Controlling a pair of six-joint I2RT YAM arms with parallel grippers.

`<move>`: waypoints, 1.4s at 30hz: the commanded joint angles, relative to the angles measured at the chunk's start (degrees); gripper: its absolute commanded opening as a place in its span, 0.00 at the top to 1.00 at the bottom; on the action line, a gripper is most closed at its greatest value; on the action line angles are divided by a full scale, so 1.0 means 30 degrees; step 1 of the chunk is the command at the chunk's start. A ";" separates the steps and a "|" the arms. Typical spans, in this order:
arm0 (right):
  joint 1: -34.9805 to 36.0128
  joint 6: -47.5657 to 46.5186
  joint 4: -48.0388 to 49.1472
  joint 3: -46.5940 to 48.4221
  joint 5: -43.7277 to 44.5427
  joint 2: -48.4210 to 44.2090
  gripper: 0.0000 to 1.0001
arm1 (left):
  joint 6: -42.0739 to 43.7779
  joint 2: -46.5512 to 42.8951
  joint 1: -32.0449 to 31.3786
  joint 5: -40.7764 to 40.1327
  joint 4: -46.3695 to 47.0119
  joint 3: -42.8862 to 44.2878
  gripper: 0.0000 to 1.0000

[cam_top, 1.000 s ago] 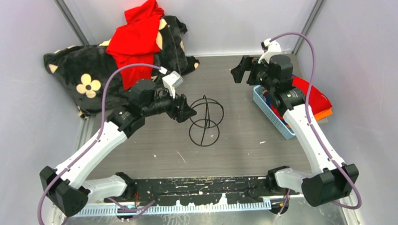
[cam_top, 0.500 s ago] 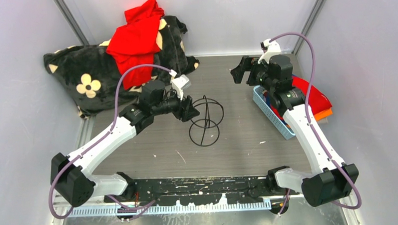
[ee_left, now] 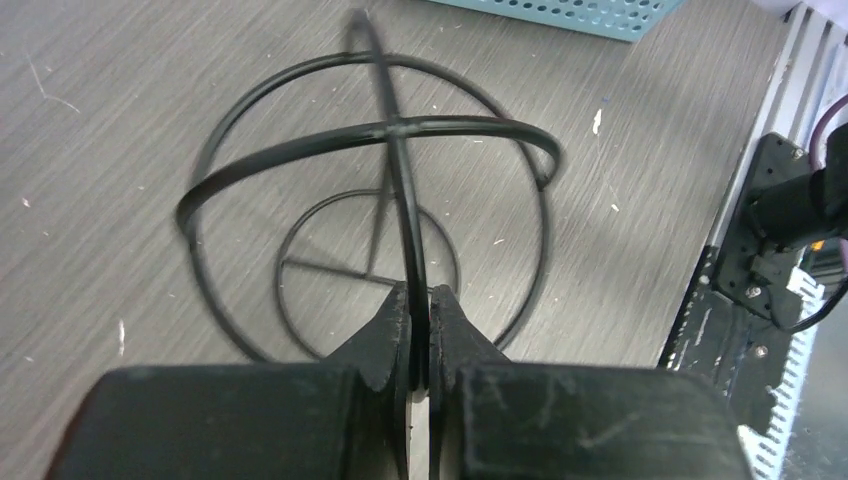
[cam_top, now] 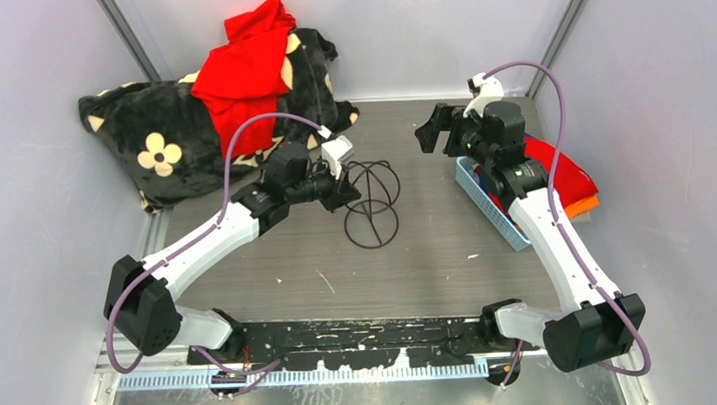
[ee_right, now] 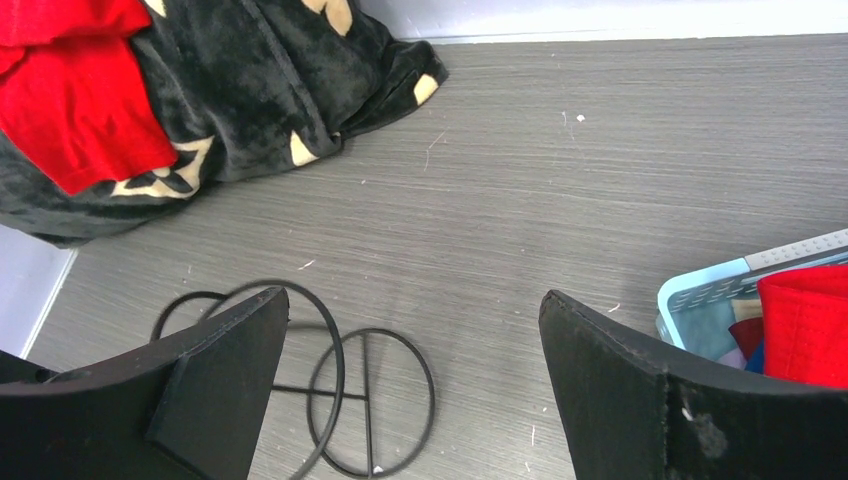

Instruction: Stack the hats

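The hats lie in a light blue basket [cam_top: 492,205] at the right. A red hat [cam_top: 561,170] is on top, an orange one [cam_top: 585,204] shows under it, and the rest are hidden. The red hat also shows in the right wrist view [ee_right: 805,322]. A black wire stand [cam_top: 371,206] stands mid-table. My left gripper [cam_top: 344,192] is shut on one of the stand's upright wire hoops [ee_left: 400,125], with the jaws pinching the wire [ee_left: 420,295]. My right gripper [cam_top: 431,128] is open and empty [ee_right: 415,295], held above the table left of the basket.
A black blanket with cream flowers [cam_top: 155,138] lies at the back left with a bright red garment [cam_top: 242,71] on it. Grey walls close in the table on three sides. The basket's edge shows in both wrist views [ee_right: 700,290] [ee_left: 560,10].
My left arm has reached right and forward to the wire stand. The stand has shifted slightly toward the back. The right arm has barely moved.
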 commanded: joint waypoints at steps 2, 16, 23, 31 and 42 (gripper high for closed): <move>0.0078 -0.0329 0.1065 -0.0067 -0.0034 -0.0446 0.00 | 0.0476 -0.0084 -0.0026 0.0214 0.1541 0.0485 1.00; 0.0083 -0.0014 0.1768 -0.0211 0.0215 -0.0151 0.00 | -0.0397 0.1894 -0.0046 -0.1947 0.5362 0.0744 1.00; 0.0093 -0.0036 0.2379 -0.0322 0.0554 0.0095 0.00 | 0.0075 0.4222 -0.0055 -0.3449 0.6191 0.2454 1.00; 0.0093 -0.0076 0.2601 -0.0218 0.0723 0.0396 0.00 | -0.0475 0.6367 -0.0025 -0.6011 0.5832 0.4734 1.00; 0.0085 -0.0474 0.2560 -0.0173 0.1426 0.0728 0.00 | -0.0236 0.8183 0.0416 -0.6934 0.5421 0.6645 1.00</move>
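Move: The left fingers are already shut on a hoop of the black wire hat stand, whose middle is about 5 cm to the right of the left hand, 3 cm ahead and 8 cm below. It goes to the bare table some 18 cm ahead, 8 cm right and 18 cm below. The flowered blanket is about 36 cm left and 32 cm ahead; the blue basket is roughly 45 cm right and 10 cm ahead. From the right hand, that bare spot is about 9 cm ahead, 11 cm left and 28 cm below. Keeping its pinch on the hoop, the left hand first barely creeps, then carries the wire stand forward about 14 cm and some 4 cm to the right, out onto the bare table between the blanket and the basket. It stays level in height, so the stand's base seems to slide along the table, while the wrist swings nearly 20 degrees counter-clockwise and the fingertips tilt up a little. ##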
